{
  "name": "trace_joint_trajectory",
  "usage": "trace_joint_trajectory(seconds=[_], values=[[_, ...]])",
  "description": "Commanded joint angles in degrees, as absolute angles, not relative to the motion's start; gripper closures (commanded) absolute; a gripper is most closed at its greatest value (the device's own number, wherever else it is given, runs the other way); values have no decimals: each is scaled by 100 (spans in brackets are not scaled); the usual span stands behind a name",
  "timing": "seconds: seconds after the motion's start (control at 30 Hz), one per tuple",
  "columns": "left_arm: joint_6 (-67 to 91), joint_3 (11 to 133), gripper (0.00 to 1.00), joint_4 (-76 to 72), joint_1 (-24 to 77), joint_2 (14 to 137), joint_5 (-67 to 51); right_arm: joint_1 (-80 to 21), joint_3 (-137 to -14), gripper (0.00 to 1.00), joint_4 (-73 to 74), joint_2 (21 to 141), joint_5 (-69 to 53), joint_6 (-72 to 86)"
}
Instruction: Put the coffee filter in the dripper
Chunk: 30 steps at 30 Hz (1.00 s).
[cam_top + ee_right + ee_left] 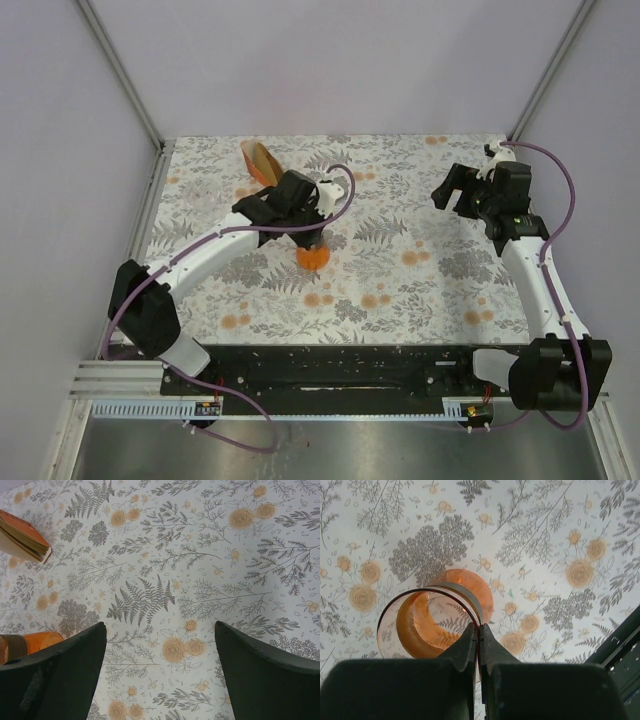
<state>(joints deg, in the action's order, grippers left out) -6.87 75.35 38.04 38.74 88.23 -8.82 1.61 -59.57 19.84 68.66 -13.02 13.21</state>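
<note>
The dripper (312, 256), a clear ribbed cone on an orange base, is near the middle of the table under my left arm. My left gripper (479, 630) is shut on the near edge of the dripper's (427, 625) thin rim, one finger inside and one outside. From above the cone looks empty, with the orange base showing through it. My right gripper (455, 195) hangs open at the right, over bare cloth, with nothing between its fingers (75, 665). The dripper's orange base (40, 641) shows at the left edge of the right wrist view. The single coffee filter is out of view.
A thick bundle of brown filters in an orange holder (262, 162) stands at the back left, also seen as the bundle (22, 535) in the right wrist view. The floral tablecloth (400, 270) covers the table. The black base rail (350, 370) runs along the near edge.
</note>
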Motion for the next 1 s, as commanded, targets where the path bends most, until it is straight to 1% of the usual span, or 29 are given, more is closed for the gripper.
trace_joint_trajectory(seconds=[0.0,0.13,0.33,0.37,0.43,0.53,0.6,0.7,0.8,0.97], values=[[-299,7428,100,2822,3894,8965,-887,114,-6170,4,2039,6671,-1187,1327],[-237,6961,100,2216,3920,9052,-791,114,-6144,4,2013,6697,-1230,1301],[-334,6996,99,2303,4095,9184,-616,105,-6108,4,1916,6732,-1354,1362],[-343,7040,91,2355,4113,9202,-624,105,-6108,4,1907,6741,-1354,1371],[-334,7136,67,2513,4113,9237,-746,105,-6108,3,1898,6767,-1380,1371],[-439,7487,44,2785,4113,9185,-914,114,-6117,4,1898,6785,-1432,1362],[-684,7925,34,3110,4104,9115,-1054,97,-6135,4,1907,6785,-1433,1371],[-940,8778,27,3812,3895,8957,-1343,97,-6144,3,1907,6768,-1459,1371],[-1019,9341,24,4226,3281,8860,-1644,97,-6100,3,1890,6741,-1494,1354],[-1318,9326,22,4237,1787,8842,-819,88,-5985,3,1854,6715,-1529,1275]])
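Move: The left hand holds the dripper pinched by its wall near the rim; the dripper's middle is about 2 cm ahead, 2 cm to the left and 4 cm below. The bare table spot for it lies some 3 cm ahead, straight on, roughly 12 cm down. The coffee filters stand about 28 cm ahead and 15 cm to the left, 8 cm lower. From the right hand the dripper is roughly 34 cm to the left, 6 cm back and 11 cm lower. Down about 3.5 cm, easing a couple of centimetres to the right, the left hand sets the dripper on the bare middle of the table. Low down, its fingers open wide and let go of the dripper's wall; then the hand climbs quickly some 15 cm off the dripper, swinging forward and then left towards the coffee filters, fingers tilting up about 15 degrees. ##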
